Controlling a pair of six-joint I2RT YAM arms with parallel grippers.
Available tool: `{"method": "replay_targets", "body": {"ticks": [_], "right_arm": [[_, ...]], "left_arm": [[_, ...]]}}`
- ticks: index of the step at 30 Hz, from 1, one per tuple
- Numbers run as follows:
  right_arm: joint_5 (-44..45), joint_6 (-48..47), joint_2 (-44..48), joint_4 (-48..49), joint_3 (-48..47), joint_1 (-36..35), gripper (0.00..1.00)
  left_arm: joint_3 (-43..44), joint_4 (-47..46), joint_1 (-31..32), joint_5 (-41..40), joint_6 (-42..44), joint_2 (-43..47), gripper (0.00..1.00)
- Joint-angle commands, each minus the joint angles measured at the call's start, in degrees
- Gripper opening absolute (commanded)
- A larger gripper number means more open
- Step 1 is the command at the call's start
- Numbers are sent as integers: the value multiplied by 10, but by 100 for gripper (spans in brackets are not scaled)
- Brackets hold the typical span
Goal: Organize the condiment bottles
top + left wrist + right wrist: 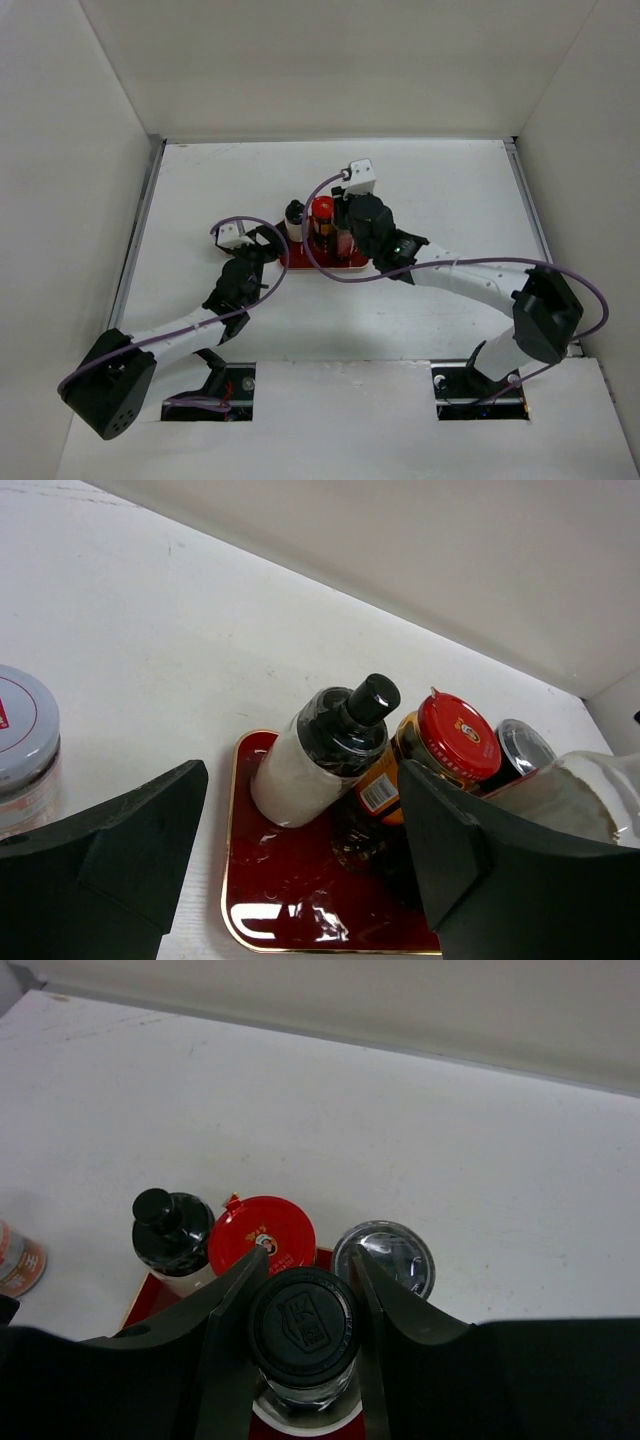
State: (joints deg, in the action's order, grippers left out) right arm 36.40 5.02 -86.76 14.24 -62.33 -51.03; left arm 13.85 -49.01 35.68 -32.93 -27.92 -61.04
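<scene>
A red tray (340, 265) lies mid-table. On it stand a white bottle with a black cap (320, 755) (172, 1230), a red-lidded jar (455, 735) (262, 1235) and a grey-lidded jar (525, 748) (385, 1255). My right gripper (306, 1290) (350, 238) is shut on the cap of the taller clear black-capped bottle (305, 1325), whose base is over the tray's near side. My left gripper (300, 870) (272, 245) hangs open over the tray's left end (290, 900), holding nothing. A white-lidded jar (25, 740) (15, 1255) stands on the table left of the tray.
White walls (90, 150) close in the table on the left, back and right. Purple cables (320, 270) loop from both wrists near the tray. The arm bases sit in cut-outs at the near edge (210, 385).
</scene>
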Motion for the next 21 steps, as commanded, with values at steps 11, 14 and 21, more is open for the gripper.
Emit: {"method": "replay_targets", "body": {"ticks": [11, 14, 21], "right_arm": [[16, 22, 20, 127, 27, -16, 73], [11, 24, 54, 127, 48, -17, 90], [40, 58, 168, 148, 155, -43, 100]], "left_arm": [[-4, 5, -17, -26, -3, 18, 76], [21, 71, -20, -56, -3, 18, 76], [92, 228, -19, -141, -1, 49, 78]]}}
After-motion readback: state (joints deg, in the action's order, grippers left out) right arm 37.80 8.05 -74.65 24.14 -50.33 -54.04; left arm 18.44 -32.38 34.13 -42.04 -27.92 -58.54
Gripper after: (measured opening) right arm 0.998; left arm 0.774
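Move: The right hand holds the glass bottle over its spot on the tray, 1 cm to the left and about 18 cm below; the silver-lidded jar stands some 4 cm ahead and 2 cm right, the red-capped jar 4 cm ahead and 4 cm left. The white-lidded jar is roughly 10 cm left of the left hand, 4 cm ahead and 10 cm below; the black-capped bottle is 7 cm ahead and 4 cm right, some 8 cm below. Right fingers open, leaving the glass bottle, about 4 cm back and up; left hand swings left towards white-lidded jar. ##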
